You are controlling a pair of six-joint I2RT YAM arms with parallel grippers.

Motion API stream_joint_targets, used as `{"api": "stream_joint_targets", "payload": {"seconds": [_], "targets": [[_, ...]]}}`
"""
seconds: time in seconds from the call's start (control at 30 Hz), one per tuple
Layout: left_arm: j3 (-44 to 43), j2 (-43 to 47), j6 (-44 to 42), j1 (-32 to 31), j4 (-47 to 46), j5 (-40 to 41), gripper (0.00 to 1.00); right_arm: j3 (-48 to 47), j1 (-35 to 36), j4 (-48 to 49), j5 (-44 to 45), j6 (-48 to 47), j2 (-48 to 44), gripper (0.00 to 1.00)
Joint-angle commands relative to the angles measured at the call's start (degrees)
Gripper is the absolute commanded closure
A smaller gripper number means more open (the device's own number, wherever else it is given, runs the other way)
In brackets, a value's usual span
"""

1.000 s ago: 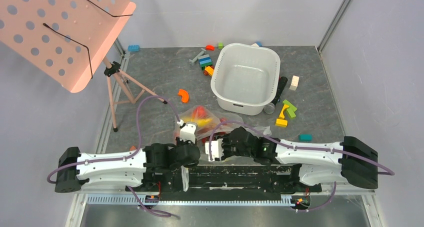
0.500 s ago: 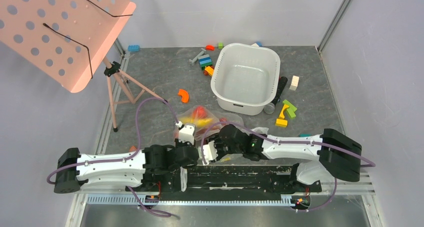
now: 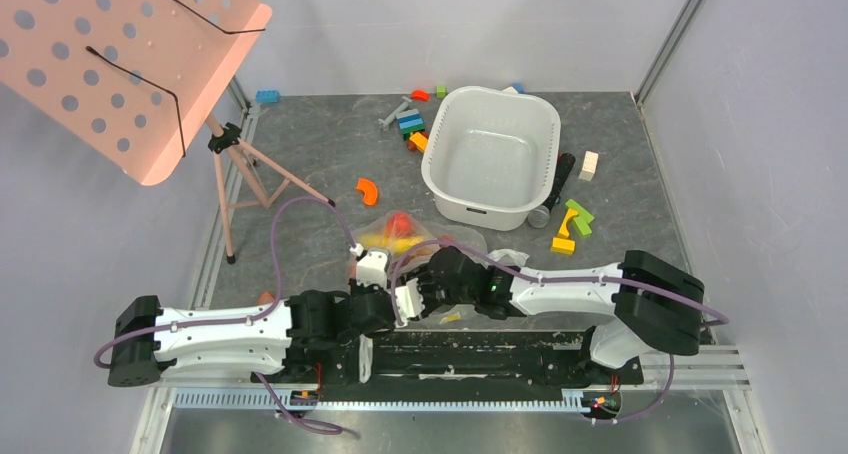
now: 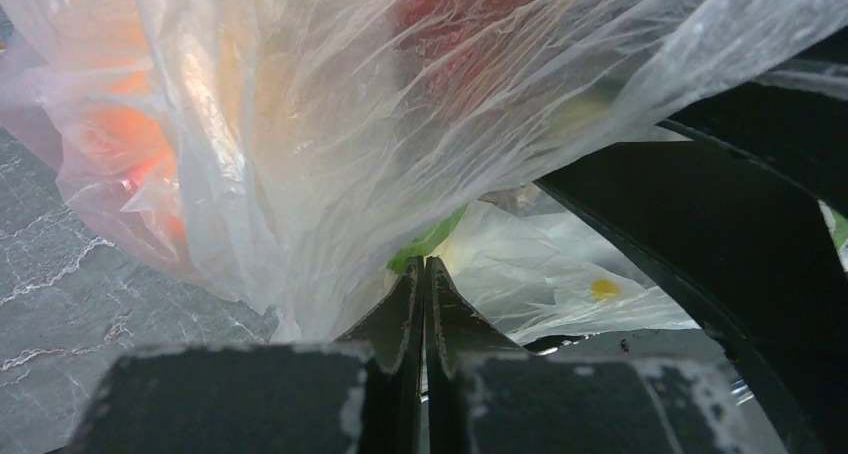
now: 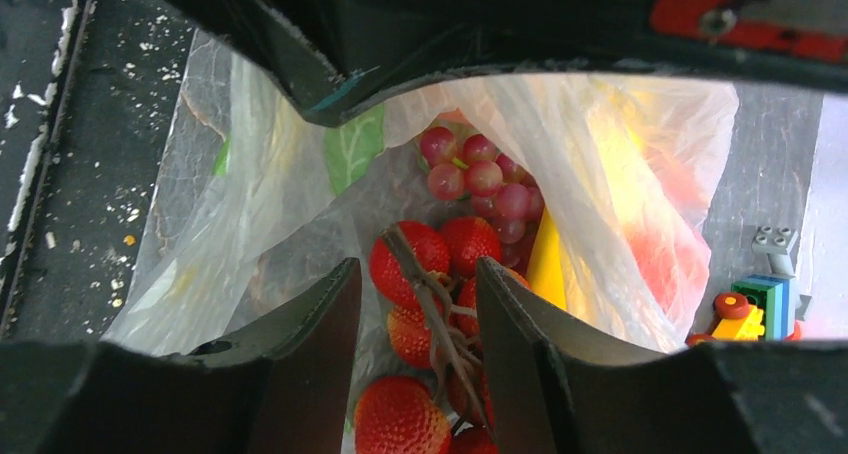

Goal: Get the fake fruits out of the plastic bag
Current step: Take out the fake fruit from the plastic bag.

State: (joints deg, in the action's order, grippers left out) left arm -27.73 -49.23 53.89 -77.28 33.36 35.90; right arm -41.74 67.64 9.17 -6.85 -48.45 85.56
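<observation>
The plastic bag (image 3: 400, 236) lies crumpled on the grey floor just ahead of both wrists. My left gripper (image 4: 425, 262) is shut, pinching the bag's film (image 4: 300, 124) at its near edge; in the top view the left gripper (image 3: 372, 266) sits at the bag's left side. My right gripper (image 5: 418, 266) is open inside the bag's mouth. Its fingers stand either side of a red bunch of fake fruits (image 5: 425, 274) with a brown stem, without closing on it. Pink grapes (image 5: 480, 179) and a yellow piece (image 5: 548, 259) lie deeper in. An orange-pink fruit (image 5: 670, 254) shows through the film.
A white basin (image 3: 480, 212) stands behind the bag. Coloured blocks lie to its right (image 3: 570, 224) and left (image 3: 410, 124). An orange curved piece (image 3: 368, 190) lies left of the basin. A pink music stand (image 3: 120, 64) on tripod legs (image 3: 250, 174) fills the far left.
My right arm has shifted a little left, keeping its gripper at the bag's mouth, close to the left gripper. The left arm has stayed put.
</observation>
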Motion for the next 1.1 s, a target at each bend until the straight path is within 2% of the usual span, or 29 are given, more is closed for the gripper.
{"api": "stream_joint_targets", "payload": {"seconds": [0.0,0.3,0.33,0.4,0.43,0.83,1.07], "targets": [[0.5,0.0,2.6,-0.4,-1.8,1.5,0.98,-2.8,-0.2,4.2,1.8,-1.1,2.2,0.52],[1.2,1.4,3.4,-0.4,-1.3,1.6,0.98,-1.8,-0.5,4.3,5.2,-1.7,2.9,0.70],[1.3,1.6,3.5,-0.4,-1.1,1.8,0.98,-1.4,-0.6,4.3,4.9,-1.4,2.4,0.76],[1.6,2.1,3.8,-0.4,-0.9,2.0,0.98,-1.7,-1.2,3.4,3.8,-0.3,1.9,0.98],[1.7,2.3,3.9,-0.4,-0.8,2.1,0.98,-2.0,-1.7,2.2,2.6,0.3,1.6,1.00],[2.9,7.6,3.6,-0.4,-1.5,3.6,0.98,-0.2,-2.8,3.4,-2.9,8.3,-10.7,1.00],[2.1,7.2,2.8,-0.4,-2.1,4.0,0.98,-0.5,-2.9,4.9,-8.6,12.8,-17.4,1.00]]}}
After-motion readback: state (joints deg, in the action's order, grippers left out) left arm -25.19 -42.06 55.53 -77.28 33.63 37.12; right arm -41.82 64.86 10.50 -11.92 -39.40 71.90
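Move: The strawberry bunch lies just beneath my half-open right fingers, about 1 cm ahead, 1 cm left and 3 cm down, its brown stem between them. The grapes are about 4 cm ahead and 6 cm left of that hand. The banana, under the bag's plastic, is some 9 cm ahead and 2 cm left, both about 4 cm down. From my left hand, shut on the bag's rim, the bunch is roughly 5 cm ahead, 5 cm right and 3 cm lower. I ease my right hand a centimetre or so forward and slightly left and down inside the bag's mouth, shutting the fingers on the strawberries' brown stem. Then I lift almost straight up, about 10 cm, drawing back 2 cm near the top while the fingertips tilt up some 15 degrees. My left hand keeps its pinch on the rim, dipping about a centimetre and coming back up. ##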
